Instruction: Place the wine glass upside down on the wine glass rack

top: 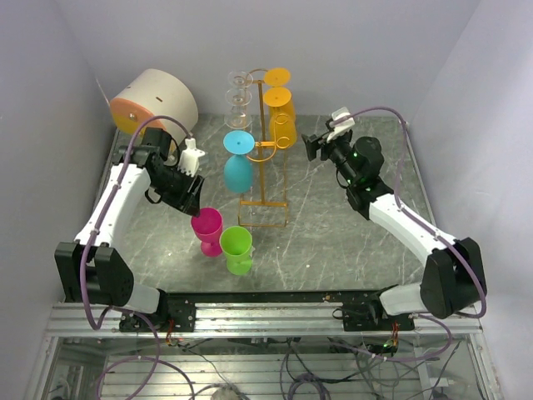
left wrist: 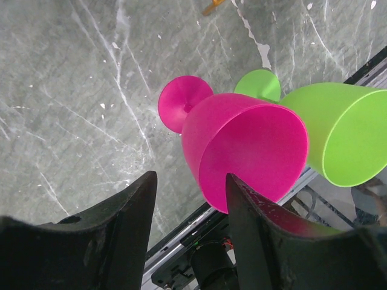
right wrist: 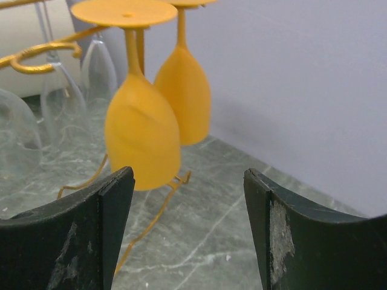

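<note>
The orange-gold wine glass rack [top: 265, 179] stands mid-table. Hanging upside down on it are a blue glass [top: 237, 167], clear glasses [top: 239, 96] and two orange glasses [top: 280, 108]. A pink wine glass [top: 207, 229] stands upright on the table beside a green one [top: 236, 250]. My left gripper [top: 193, 200] hovers just above the pink glass [left wrist: 242, 145]. It [left wrist: 190, 181] is open, its right finger at the pink rim and the glass's edge showing in the gap. My right gripper [top: 313, 146] is open and empty [right wrist: 187, 175], facing the nearer orange glass [right wrist: 142, 139].
A cream drum with an orange face [top: 154, 100] lies at the back left corner. Grey walls close in the table on three sides. A metal rail [top: 266, 300] runs along the near edge, just beyond the green glass [left wrist: 351, 139].
</note>
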`<state>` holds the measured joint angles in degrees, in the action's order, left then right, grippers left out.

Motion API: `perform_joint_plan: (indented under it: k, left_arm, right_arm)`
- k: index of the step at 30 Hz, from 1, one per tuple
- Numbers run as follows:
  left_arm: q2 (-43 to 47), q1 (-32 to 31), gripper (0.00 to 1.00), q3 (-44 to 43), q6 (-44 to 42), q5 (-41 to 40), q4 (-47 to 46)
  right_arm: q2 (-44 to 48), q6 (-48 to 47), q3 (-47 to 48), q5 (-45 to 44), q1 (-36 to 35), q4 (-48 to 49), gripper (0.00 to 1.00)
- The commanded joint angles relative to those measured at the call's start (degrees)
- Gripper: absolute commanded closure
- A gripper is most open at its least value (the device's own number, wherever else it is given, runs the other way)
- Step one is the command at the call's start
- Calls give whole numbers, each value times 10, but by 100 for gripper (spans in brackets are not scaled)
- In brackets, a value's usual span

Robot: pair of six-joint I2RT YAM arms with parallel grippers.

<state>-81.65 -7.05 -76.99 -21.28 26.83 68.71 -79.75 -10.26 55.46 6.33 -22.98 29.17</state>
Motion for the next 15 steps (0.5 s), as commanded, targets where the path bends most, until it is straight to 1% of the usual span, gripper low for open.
perform_joint_plan:
  k: [1,5,8,15]
  left_arm:
    - [-8,-17,41,11,-11,10,-14]
    - [-12,-25,43,25,-8,-9,-31]
    - [-15,-31,52,42,1,-29,-51]
    - [-14,-32,92,49,6,-54,-60]
  right_arm:
    - [40,31,-31,-64,0,-13,27]
    - [83,59,-70,-87,-1,-12,26]
    - [124,56,-99,-109,-1,-12,25]
    - [205,52,-105,-160,0,-34,24]
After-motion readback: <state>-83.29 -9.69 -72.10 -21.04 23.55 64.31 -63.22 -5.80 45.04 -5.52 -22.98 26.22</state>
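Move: The pink glass stands upright just right of the left hand, its middle about 4 cm to the right, 2 cm back and 9 cm below. The green glass is some 8 cm farther right and 5 cm nearer the base than the pink one; the blue glass hanging on the rack is roughly 12 cm ahead of the left hand, 11 cm right and 7 cm higher. From the right hand the pink glass lies about 24 cm left, 19 cm back and 23 cm below. The pink glass is taken by the left edge of its rim: the left hand sinks about 3 cm, edging slightly right on the way, and its fingers go from well open to nearly shut, pinching the wall between them, one fingertip inside the cup. The empty right hand, still open, withdraws from the rack's yellow glasses some 5 cm back and 6 cm right, turning clockwise, dipping a little before it rises. ##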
